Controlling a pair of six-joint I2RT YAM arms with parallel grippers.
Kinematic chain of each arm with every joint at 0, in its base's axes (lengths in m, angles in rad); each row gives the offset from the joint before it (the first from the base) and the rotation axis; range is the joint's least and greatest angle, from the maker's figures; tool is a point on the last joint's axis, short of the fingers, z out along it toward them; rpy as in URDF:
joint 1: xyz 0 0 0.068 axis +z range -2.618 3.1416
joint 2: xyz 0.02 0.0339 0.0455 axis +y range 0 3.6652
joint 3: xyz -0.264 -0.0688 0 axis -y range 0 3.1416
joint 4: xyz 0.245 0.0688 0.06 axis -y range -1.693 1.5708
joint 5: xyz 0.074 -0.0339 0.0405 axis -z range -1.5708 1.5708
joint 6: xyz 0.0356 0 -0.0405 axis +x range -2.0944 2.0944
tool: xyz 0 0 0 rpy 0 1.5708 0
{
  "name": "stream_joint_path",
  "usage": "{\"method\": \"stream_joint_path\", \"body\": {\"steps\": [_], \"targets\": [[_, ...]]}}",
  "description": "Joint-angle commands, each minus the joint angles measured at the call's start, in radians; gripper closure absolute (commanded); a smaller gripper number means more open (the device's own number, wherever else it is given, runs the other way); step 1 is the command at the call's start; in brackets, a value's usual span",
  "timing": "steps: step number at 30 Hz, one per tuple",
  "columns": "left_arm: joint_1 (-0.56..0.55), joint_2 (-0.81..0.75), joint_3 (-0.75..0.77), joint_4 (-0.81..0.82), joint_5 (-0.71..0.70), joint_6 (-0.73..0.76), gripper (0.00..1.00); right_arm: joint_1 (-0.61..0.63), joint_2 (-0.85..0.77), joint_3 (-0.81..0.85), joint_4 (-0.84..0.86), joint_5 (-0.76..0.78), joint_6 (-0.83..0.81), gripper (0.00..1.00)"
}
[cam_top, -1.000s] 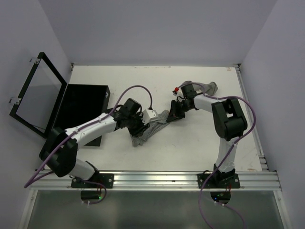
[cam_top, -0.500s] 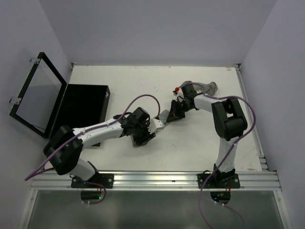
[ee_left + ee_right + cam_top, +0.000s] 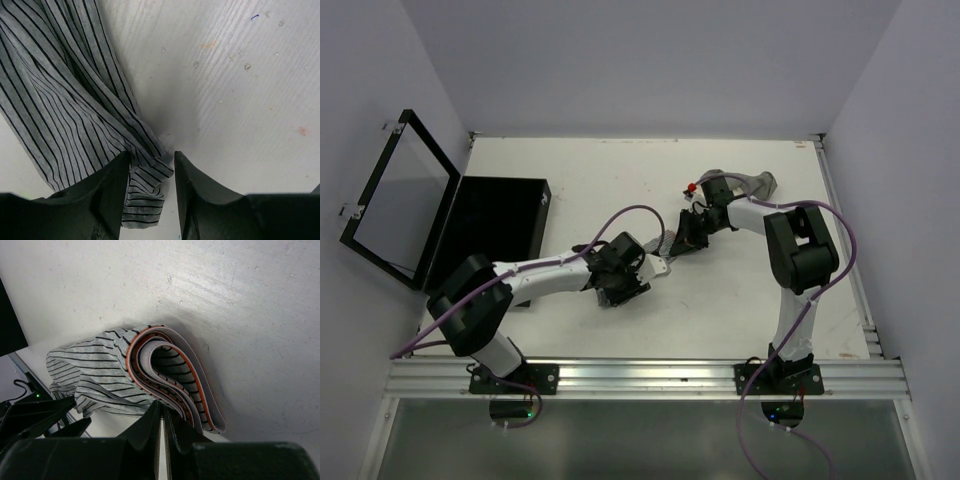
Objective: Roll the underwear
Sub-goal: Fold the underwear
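Observation:
The underwear in hand is grey with thin black stripes and an orange-edged waistband. It lies bunched on the white table between my two grippers [image 3: 660, 246]. My left gripper [image 3: 620, 283] is low over its near-left end. In the left wrist view the jaws [image 3: 151, 157] stand apart, with a folded hem corner of the cloth [image 3: 60, 100] lying loose between them. My right gripper [image 3: 684, 238] is at the far-right end. In the right wrist view its jaws [image 3: 161, 406] are closed at the edge of the doubled-over waistband [image 3: 170, 365].
A second grey garment [image 3: 752, 182] lies at the back right behind the right arm. A flat black box [image 3: 490, 225] with its hinged lid [image 3: 395, 200] open stands at the left. The table's raised edge runs along the right side [image 3: 845, 230].
My left gripper has moved right, toward the right gripper. The striped cloth is still about as long as a second ago, with more of it hidden under my left gripper. The right gripper has stayed put.

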Motion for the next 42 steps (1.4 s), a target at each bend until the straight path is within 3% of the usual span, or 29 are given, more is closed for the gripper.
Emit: {"method": "stream_joint_path", "body": {"steps": [1,5,17,31,42], "targets": [[-0.01,0.007,0.041,0.053,-0.058,-0.026,0.56,-0.016,0.044,-0.021,-0.016,0.117,-0.019,0.89],[-0.01,0.004,0.049,0.056,-0.093,-0.028,0.64,-0.019,0.042,-0.024,-0.016,0.117,-0.019,0.89],[-0.009,-0.065,0.029,0.036,-0.115,-0.003,1.0,-0.027,0.048,-0.026,-0.024,0.123,-0.034,0.89],[-0.009,-0.164,-0.046,-0.078,-0.083,0.253,1.0,-0.045,0.056,-0.023,-0.048,0.112,-0.06,0.9],[-0.01,-0.075,-0.077,-0.055,-0.009,0.244,1.0,-0.047,0.061,-0.016,-0.057,0.086,-0.062,0.9]]}}
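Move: The underwear's loose, crumpled near end lies practically between the left hand's open fingers, about 1 cm ahead and 1 cm below. From there the waistband end, already gripped by the right hand, lies some 14 cm ahead and 12 cm to the right; the black box's middle is about 14 cm ahead and 31 cm left. From the right hand that near end lies about 12 cm back and 13 cm left, level in height. The underwear's loose near end gets pinched: the left hand eases about 1 cm forward as its half-open fingers shut on the cloth, lifts it some 3 cm, then carries it about 3 cm left and 2 cm back, away from the right hand, while lowering again and turning some 10 degrees clockwise. The right hand keeps its grip on the waistband end, almost still. ##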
